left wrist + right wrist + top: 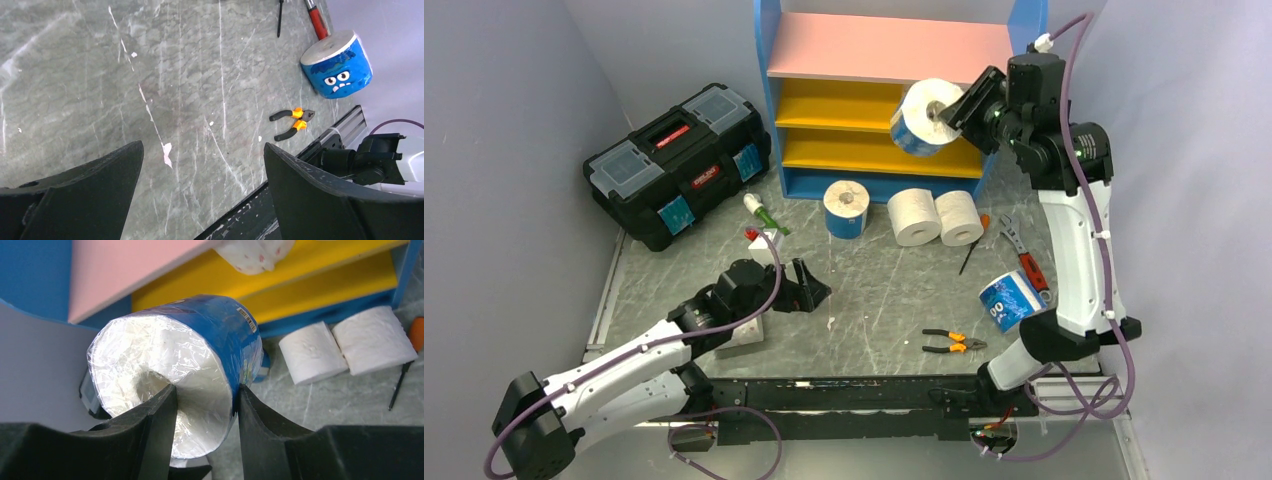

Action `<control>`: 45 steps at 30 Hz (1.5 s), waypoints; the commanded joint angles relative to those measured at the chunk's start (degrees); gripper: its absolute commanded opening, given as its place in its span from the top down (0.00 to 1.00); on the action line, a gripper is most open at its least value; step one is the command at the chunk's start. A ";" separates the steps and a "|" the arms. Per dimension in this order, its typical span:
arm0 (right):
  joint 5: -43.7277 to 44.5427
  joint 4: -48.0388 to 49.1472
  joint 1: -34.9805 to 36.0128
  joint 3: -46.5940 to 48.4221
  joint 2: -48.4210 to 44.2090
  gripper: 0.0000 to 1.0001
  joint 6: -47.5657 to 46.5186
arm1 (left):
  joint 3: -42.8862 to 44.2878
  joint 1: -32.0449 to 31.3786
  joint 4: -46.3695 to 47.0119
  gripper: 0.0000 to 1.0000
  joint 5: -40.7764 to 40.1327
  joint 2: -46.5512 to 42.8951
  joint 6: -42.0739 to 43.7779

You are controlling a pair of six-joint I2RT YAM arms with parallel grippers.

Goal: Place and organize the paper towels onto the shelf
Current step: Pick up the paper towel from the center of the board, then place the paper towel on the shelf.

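Observation:
The shelf (769,100) stands at the back with a pink top board and two yellow boards (320,287). My right gripper (954,110) is raised in front of its middle level, shut on a blue-wrapped paper towel roll (220,325); one finger sits in the core, the other on the outer wrap. A pink-dotted roll (255,255) lies on a yellow board. On the table are a blue-wrapped roll (846,208), two white rolls (913,216) (959,217) and a blue roll with a face (338,65). My left gripper (201,147) hangs open and empty, low over the table.
A black toolbox (679,160) sits at the back left. Orange-handled pliers (954,342) lie near the front edge. A red-handled wrench (1024,255) and a screwdriver (972,250) lie right of the white rolls. A small green bottle (764,215) lies behind my left gripper.

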 commanded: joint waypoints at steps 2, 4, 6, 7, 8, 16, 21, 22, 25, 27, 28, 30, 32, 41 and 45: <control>-2.22 4.41 -2.47 7.05 2.20 0.73 0.46 | 2.30 -0.35 -0.65 0.03 -0.98 -0.84 2.04; -1.83 6.16 -3.56 7.02 2.21 0.73 0.62 | 1.77 -0.30 -0.60 0.03 -1.29 -1.30 1.84; -1.50 7.59 -4.55 7.08 2.39 0.73 0.73 | 1.22 -0.28 -0.45 0.03 -1.38 -1.52 1.68; -1.52 8.91 -4.93 6.50 2.09 0.73 0.80 | 1.18 -0.28 -0.54 0.03 -1.51 -1.53 1.72; -1.67 10.96 -5.12 4.56 1.15 0.73 0.93 | 1.36 -0.28 -0.74 0.03 -1.68 -1.47 1.78; 0.44 14.41 -5.76 6.60 3.05 0.74 0.60 | 2.55 -0.28 -1.08 0.03 -2.66 -0.30 2.45; 1.92 16.79 -6.93 5.61 3.95 0.73 0.77 | 3.84 -0.36 -1.59 0.03 -2.53 1.06 2.55; 2.19 17.61 -7.16 4.92 3.76 0.73 0.86 | 3.94 -0.31 -1.69 0.03 -2.57 1.22 2.45; 3.79 19.83 -7.35 3.99 3.57 0.73 0.37 | 3.82 -0.31 -1.89 0.03 -2.78 1.28 2.37; 4.67 21.42 -7.49 3.50 3.33 0.73 -0.13 | 3.88 -0.30 -2.11 0.03 -3.03 1.28 2.40; 5.00 22.07 -7.54 3.47 3.34 0.73 -0.24 | 3.96 -0.29 -2.15 0.03 -3.24 1.26 2.41; 5.31 22.23 -7.70 4.89 4.13 0.73 -0.41 | 4.03 -0.30 -2.09 0.03 -3.48 1.51 2.46; 5.68 21.01 -7.90 7.36 5.64 0.73 -0.42 | 4.14 -0.28 -1.74 0.03 -3.36 1.96 2.46; 5.56 21.98 -9.56 5.64 7.04 0.73 0.86 | 3.96 -0.23 -0.26 0.03 -2.08 3.41 2.19; 5.29 22.60 -10.08 5.93 7.04 0.74 1.20 | 3.83 -0.30 -0.29 0.03 -2.09 3.26 2.28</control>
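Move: The blue paper towel is already pinched by its wall in the right fingers; the free right part of the pink top shelf, where it is headed, lies about 14 cm ahead of that hand, 5 cm right and some 6 cm lower. On the board beneath stand two dotted rolls, both roughly 15 cm ahead and 18 cm lower, one 2 cm left, the other 8 cm right. From the left hand that shelf spot is about 31 cm ahead, 32 cm right and 25 cm higher. The blue paper towel, still pinched by its wall, is carried by the right hand about 9 cm forward, with some 6 cm to the right and 4 cm up, towards the right part of the pink top shelf. On the way the wrist tips the fingers up and swings clockwise, each by a little over 10 degrees, while the grip keeps its width. ##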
